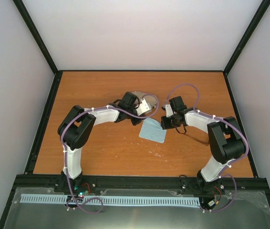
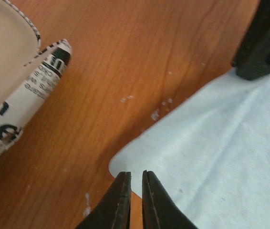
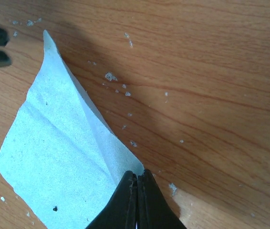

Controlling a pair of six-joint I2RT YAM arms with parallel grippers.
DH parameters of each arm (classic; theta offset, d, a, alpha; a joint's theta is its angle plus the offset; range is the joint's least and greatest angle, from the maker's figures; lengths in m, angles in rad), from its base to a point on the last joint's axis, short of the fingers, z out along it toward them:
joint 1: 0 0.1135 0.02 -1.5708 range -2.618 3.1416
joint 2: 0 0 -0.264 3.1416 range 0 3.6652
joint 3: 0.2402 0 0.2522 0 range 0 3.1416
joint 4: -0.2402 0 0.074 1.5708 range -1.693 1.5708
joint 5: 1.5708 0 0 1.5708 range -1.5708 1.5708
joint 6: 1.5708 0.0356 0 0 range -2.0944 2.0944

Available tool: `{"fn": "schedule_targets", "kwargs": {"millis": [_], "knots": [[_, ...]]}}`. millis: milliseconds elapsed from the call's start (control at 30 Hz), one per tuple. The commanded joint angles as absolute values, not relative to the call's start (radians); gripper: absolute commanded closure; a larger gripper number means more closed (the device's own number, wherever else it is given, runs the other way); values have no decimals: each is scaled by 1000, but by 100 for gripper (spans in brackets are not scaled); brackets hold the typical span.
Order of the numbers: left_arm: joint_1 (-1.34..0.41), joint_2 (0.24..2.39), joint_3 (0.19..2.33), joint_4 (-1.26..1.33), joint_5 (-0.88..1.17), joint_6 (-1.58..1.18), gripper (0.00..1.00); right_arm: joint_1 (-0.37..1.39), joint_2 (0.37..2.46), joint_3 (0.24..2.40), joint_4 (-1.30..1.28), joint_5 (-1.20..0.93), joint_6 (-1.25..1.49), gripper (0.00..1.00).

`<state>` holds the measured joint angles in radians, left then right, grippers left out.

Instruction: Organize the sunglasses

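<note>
The sunglasses [image 1: 196, 138] show only as thin dark arms on the table under my right forearm. A light blue cloth [image 1: 153, 130] lies mid-table between both grippers. My right gripper [image 3: 138, 175] is shut on one cloth [image 3: 54, 148] corner, and that edge is lifted into a fold. My left gripper [image 2: 135, 175] hovers at the opposite cloth [image 2: 221, 143] corner with a narrow gap between its jaws and nothing in it. The black-lettered case [image 2: 15, 105] lies open behind the left gripper.
The case [image 1: 137, 94] peeks out behind my left wrist. White specks dot the wooden table [image 1: 101, 148]. The right gripper's black body [image 2: 264, 43] stands at the cloth's far corner. Black frame rails border the table.
</note>
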<state>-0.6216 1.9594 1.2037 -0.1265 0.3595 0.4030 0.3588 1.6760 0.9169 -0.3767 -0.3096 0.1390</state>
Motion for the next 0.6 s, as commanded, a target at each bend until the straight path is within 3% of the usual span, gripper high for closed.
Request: {"fn": "schedule_targets", "kwargs": {"millis": [0,200,400,567], "knots": [[-618,2037,1293,-126,337,406,88,360,1652,923,-366,-320,132,97],[-618,2052,1286,-105,337,410,76,360,1641,918,-372,-310,131,97],[-618,2032,1266,-76,321,409,53,360,1646,915,-373,-310,130,97],[-617,2052,1284,-86,326,411,52,360,1646,920,-374,-313,131,97]]}}
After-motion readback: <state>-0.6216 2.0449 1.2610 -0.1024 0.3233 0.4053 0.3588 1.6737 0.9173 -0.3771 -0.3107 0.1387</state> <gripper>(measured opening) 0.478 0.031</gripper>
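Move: The cloth's free far-left corner, slightly raised, lies about 2 cm ahead of the left fingertips, 1 cm to their right and 2 cm below, outside the nearly shut fingers. The cloth's middle is some 5 cm back and 5 cm right of that hand, 3 cm lower; the open glasses case stands roughly 12 cm ahead and 1 cm right. From the right hand, that corner is about 6 cm ahead, 9 cm left, level with it. The cloth's raised corner is what the left hand goes for: it sinks and pushes forward by about 2 cm each, mostly early on, then nearly stops while the fingers spread from almost shut to about half open, one to either side of the corner, without closing. The right hand stays put and keeps its pinch on the cloth's far-right corner. ##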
